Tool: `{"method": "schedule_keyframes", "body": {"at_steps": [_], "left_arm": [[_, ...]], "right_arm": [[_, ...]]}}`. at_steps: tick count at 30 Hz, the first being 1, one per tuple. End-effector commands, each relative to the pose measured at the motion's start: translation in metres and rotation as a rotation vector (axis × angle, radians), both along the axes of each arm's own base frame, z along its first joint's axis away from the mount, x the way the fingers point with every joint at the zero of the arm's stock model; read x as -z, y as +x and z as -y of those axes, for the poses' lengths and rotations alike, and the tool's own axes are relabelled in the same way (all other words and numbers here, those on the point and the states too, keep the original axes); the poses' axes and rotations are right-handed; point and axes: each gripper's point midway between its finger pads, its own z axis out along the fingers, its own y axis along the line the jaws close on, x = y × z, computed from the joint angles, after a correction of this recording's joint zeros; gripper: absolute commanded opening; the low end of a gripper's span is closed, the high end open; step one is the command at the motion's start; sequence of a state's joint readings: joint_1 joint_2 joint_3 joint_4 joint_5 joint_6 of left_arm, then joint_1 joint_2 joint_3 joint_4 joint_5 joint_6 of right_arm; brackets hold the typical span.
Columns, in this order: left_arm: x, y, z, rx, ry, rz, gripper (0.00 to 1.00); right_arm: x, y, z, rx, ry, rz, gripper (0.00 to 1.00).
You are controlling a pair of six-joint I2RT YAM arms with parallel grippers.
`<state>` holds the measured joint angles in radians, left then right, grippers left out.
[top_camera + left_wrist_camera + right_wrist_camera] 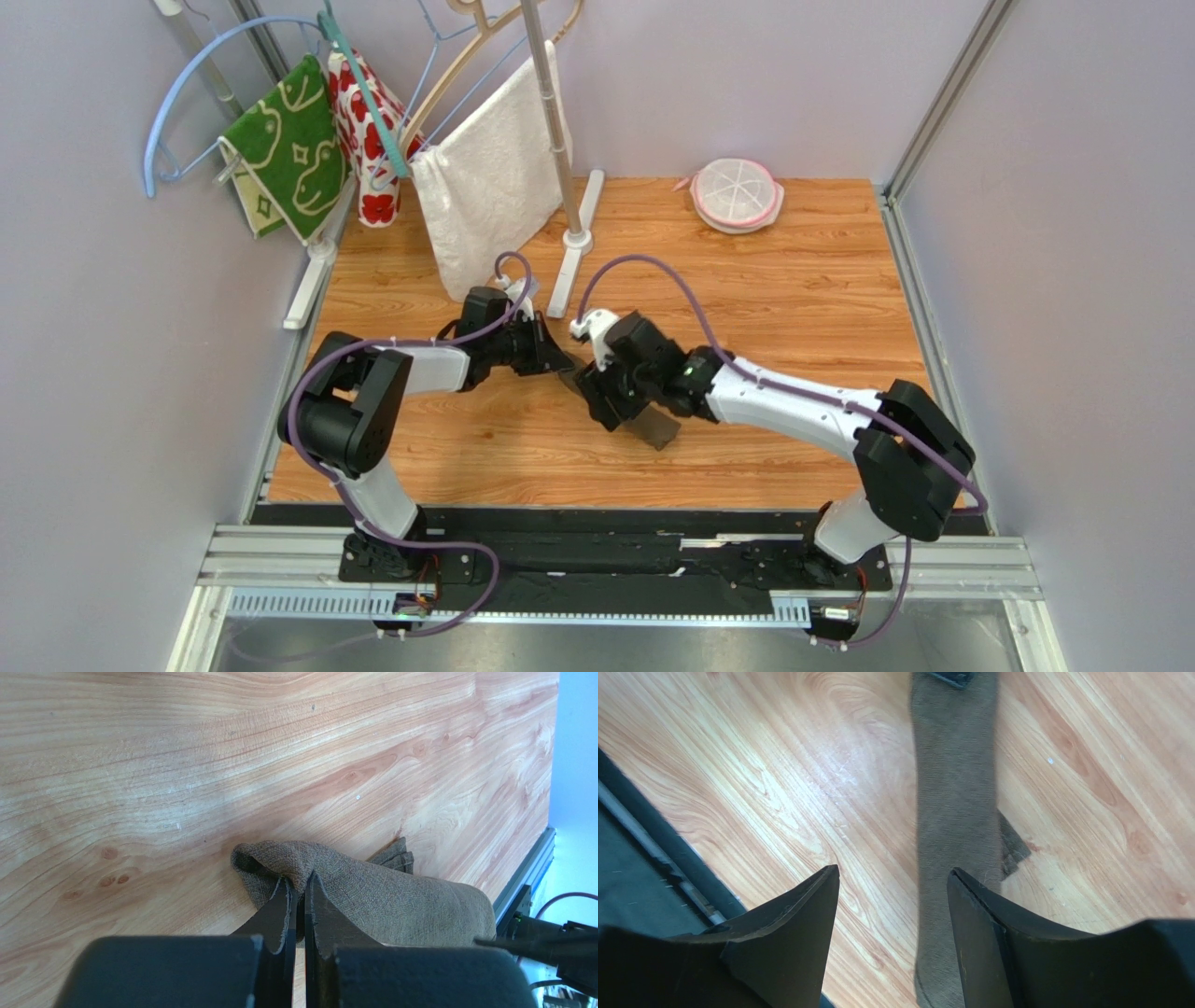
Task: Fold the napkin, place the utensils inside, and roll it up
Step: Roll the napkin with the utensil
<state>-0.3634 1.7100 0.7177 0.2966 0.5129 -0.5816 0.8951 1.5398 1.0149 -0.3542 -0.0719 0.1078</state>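
Note:
The napkin (400, 892) is a dark brown cloth rolled into a long bundle on the wooden table. One end of it (657, 429) shows under the right arm. My left gripper (298, 882) is shut, its tips pinching a fold at the roll's end. My right gripper (892, 875) hangs open over the roll (955, 784). Its right finger (990, 924) lies over the roll's edge, with bare wood between the fingers. In the top view the left gripper (561, 367) and the right gripper (617, 399) meet at mid-table. The utensils are hidden.
A hanger rack stands at the back left with a green patterned cloth (288, 140), a red patterned cloth (368, 133) and a white towel (491, 175). Its foot (575, 241) rests on the table. A pink and white round pouch (737, 193) sits at the back. Grey walls close both sides.

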Motion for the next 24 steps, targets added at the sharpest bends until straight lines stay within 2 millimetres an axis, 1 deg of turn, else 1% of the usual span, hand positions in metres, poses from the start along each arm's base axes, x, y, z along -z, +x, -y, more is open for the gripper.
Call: {"method": "schedule_keyframes", "body": {"at_steps": [1, 2, 3, 5, 6, 9, 12, 13, 15, 16, 19, 20, 22, 23, 24], "left_arm": [[0.008, -0.002, -0.004, 0.017, 0.043, -0.035, 0.0], [0.009, -0.001, -0.003, 0.019, 0.044, -0.035, 0.0], [0.009, -0.002, -0.003, 0.021, 0.048, -0.04, 0.0], [0.009, -0.001, -0.003, 0.022, 0.048, -0.04, 0.0], [0.009, 0.0, -0.003, 0.023, 0.049, -0.04, 0.0], [0.008, -0.001, -0.003, 0.027, 0.048, -0.046, 0.0], [0.008, 0.0, -0.003, 0.029, 0.052, -0.045, 0.0], [0.008, -0.001, -0.003, 0.031, 0.053, -0.046, 0.0], [0.007, -0.001, -0.003, 0.034, 0.053, -0.044, 0.0], [0.007, -0.002, -0.002, 0.038, 0.052, -0.044, 0.0], [0.005, -0.002, -0.002, 0.047, 0.047, -0.037, 0.0], [0.004, -0.002, -0.001, 0.052, 0.046, -0.033, 0.0], [0.002, -0.002, 0.0, 0.061, 0.041, -0.028, 0.0], [0.001, -0.002, 0.0, 0.062, 0.039, -0.025, 0.0], [-0.002, -0.001, 0.001, 0.067, 0.032, -0.018, 0.02]], "right_arm": [[-0.001, 0.01, 0.015, 0.07, -0.178, 0.296, 0.62], [-0.004, 0.015, 0.014, 0.089, -0.188, 0.35, 0.62], [0.001, 0.008, 0.011, 0.069, -0.207, 0.368, 0.62], [0.004, 0.01, 0.01, 0.05, -0.236, 0.406, 0.62], [0.011, 0.009, 0.008, 0.031, -0.259, 0.409, 0.62], [0.022, 0.01, 0.008, 0.017, -0.3, 0.421, 0.61], [0.038, 0.008, 0.006, -0.024, -0.328, 0.401, 0.6], [0.047, 0.006, 0.008, -0.035, -0.343, 0.387, 0.6], [0.054, 0.007, 0.009, -0.036, -0.358, 0.378, 0.59], [0.061, 0.007, 0.011, -0.03, -0.371, 0.367, 0.59], [0.071, 0.01, 0.016, -0.007, -0.365, 0.327, 0.58], [0.073, 0.014, 0.021, 0.012, -0.361, 0.312, 0.58], [0.076, 0.015, 0.022, 0.015, -0.336, 0.275, 0.58], [0.077, 0.02, 0.027, 0.037, -0.321, 0.253, 0.58], [0.078, 0.02, 0.028, 0.039, -0.309, 0.233, 0.58]]}}
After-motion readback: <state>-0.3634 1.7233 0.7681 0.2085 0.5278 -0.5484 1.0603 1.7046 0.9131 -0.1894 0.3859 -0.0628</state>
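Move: The napkin roll's middle lies roughly 2 cm ahead, 1 cm to the right and 6 cm below the right hand. The end pinched by the left fingers is about 7 cm ahead, 6 cm left and 5 cm lower; the roll's free end is some 3 cm back and 7 cm right, and the loose flap 5 cm ahead, 2 cm right. From the left hand the roll's middle lies about 5 cm back and 7 cm right. Down some 6 cm onto the napkin roll goes the right hand, first dipping back about 2 cm on its near side, then pushing forward about 3.5 cm and easing right. It turns some 30 degrees so its fingers lean outward more than leftward; they stay open, coming astride the roll and into the cloth. The left hand keeps the far-left end pinched, almost still. ##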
